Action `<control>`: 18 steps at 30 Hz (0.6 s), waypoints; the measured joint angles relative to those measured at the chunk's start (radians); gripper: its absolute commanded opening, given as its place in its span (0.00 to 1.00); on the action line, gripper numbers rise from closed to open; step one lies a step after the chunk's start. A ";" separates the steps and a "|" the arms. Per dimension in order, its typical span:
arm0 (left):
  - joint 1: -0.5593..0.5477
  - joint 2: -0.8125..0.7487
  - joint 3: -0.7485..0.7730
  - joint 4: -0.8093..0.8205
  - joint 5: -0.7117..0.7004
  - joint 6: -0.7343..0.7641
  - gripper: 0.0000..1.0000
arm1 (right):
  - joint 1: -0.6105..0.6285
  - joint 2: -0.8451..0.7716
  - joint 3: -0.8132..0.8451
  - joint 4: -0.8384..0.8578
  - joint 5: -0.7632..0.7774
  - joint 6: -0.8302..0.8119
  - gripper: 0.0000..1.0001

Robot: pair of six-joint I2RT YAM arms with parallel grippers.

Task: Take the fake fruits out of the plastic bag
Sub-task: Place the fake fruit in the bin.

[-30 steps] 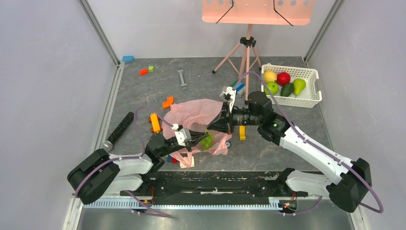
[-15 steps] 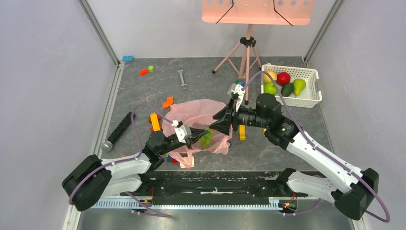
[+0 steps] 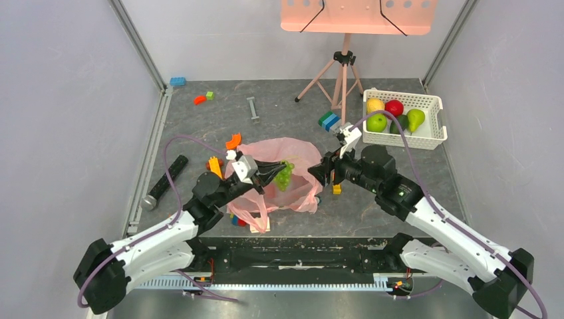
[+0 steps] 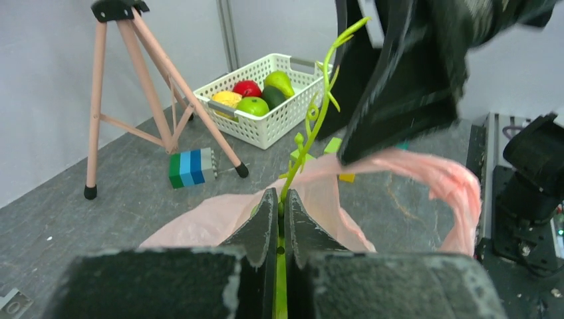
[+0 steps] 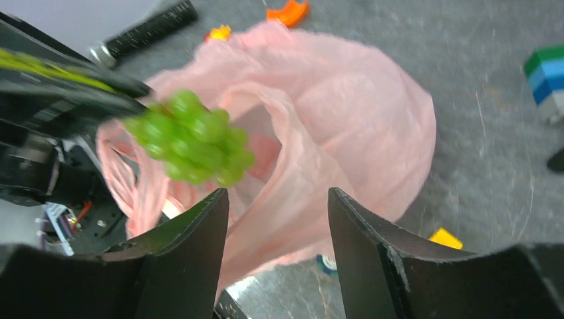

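Note:
My left gripper (image 3: 271, 171) is shut on the thin green stem (image 4: 318, 116) of the green grapes (image 3: 284, 175), which hang above the open mouth of the pink plastic bag (image 3: 300, 154). In the right wrist view the grapes (image 5: 191, 137) are clear of the bag (image 5: 346, 113). My right gripper (image 3: 327, 170) stands open at the bag's right edge, with nothing held between its fingers. A lemon (image 3: 374, 105), red apple (image 3: 394, 107), green apple (image 3: 377, 122), avocado (image 3: 399, 124) and pear (image 3: 415, 119) lie in the white basket (image 3: 407, 141).
A pink tripod (image 3: 342, 76) stands behind the bag. A blue-green block (image 3: 328, 121), orange block (image 3: 233, 141) and yellow block (image 3: 336, 189) lie around the bag. A black handle (image 3: 164, 181) lies at the left. More blocks sit at the far left back.
The left gripper has lifted the grapes up out of the bag. The right gripper has opened, let go of the grapes' stem and drawn back to the right.

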 measured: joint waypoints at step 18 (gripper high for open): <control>-0.011 0.200 0.639 -0.452 -0.156 -0.147 0.02 | 0.000 -0.039 -0.333 0.029 0.085 0.145 0.57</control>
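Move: The bin is the goal for the grapes hanging from the left gripper: about 40 cm ahead of that hand, 47 to its right and 22 below. The tripod's near foot stands some 33 cm ahead and 21 right of it; the block stack is about 41 ahead and 17 right. For the empty right hand, the plastic bag's middle lies roughly 7 cm ahead, 14 left and 22 below, with a yellow block about 11 ahead and 7 right. Keep the left fingers shut on the grape stem and lift about 14 cm clear of the bag, bending the path forward some 5 cm and slightly right, to the bin's side, near the end. Meanwhile sink the open right gripper about 14 cm beside the bag's right part, easing it right and back and tipping its fingertips down. ##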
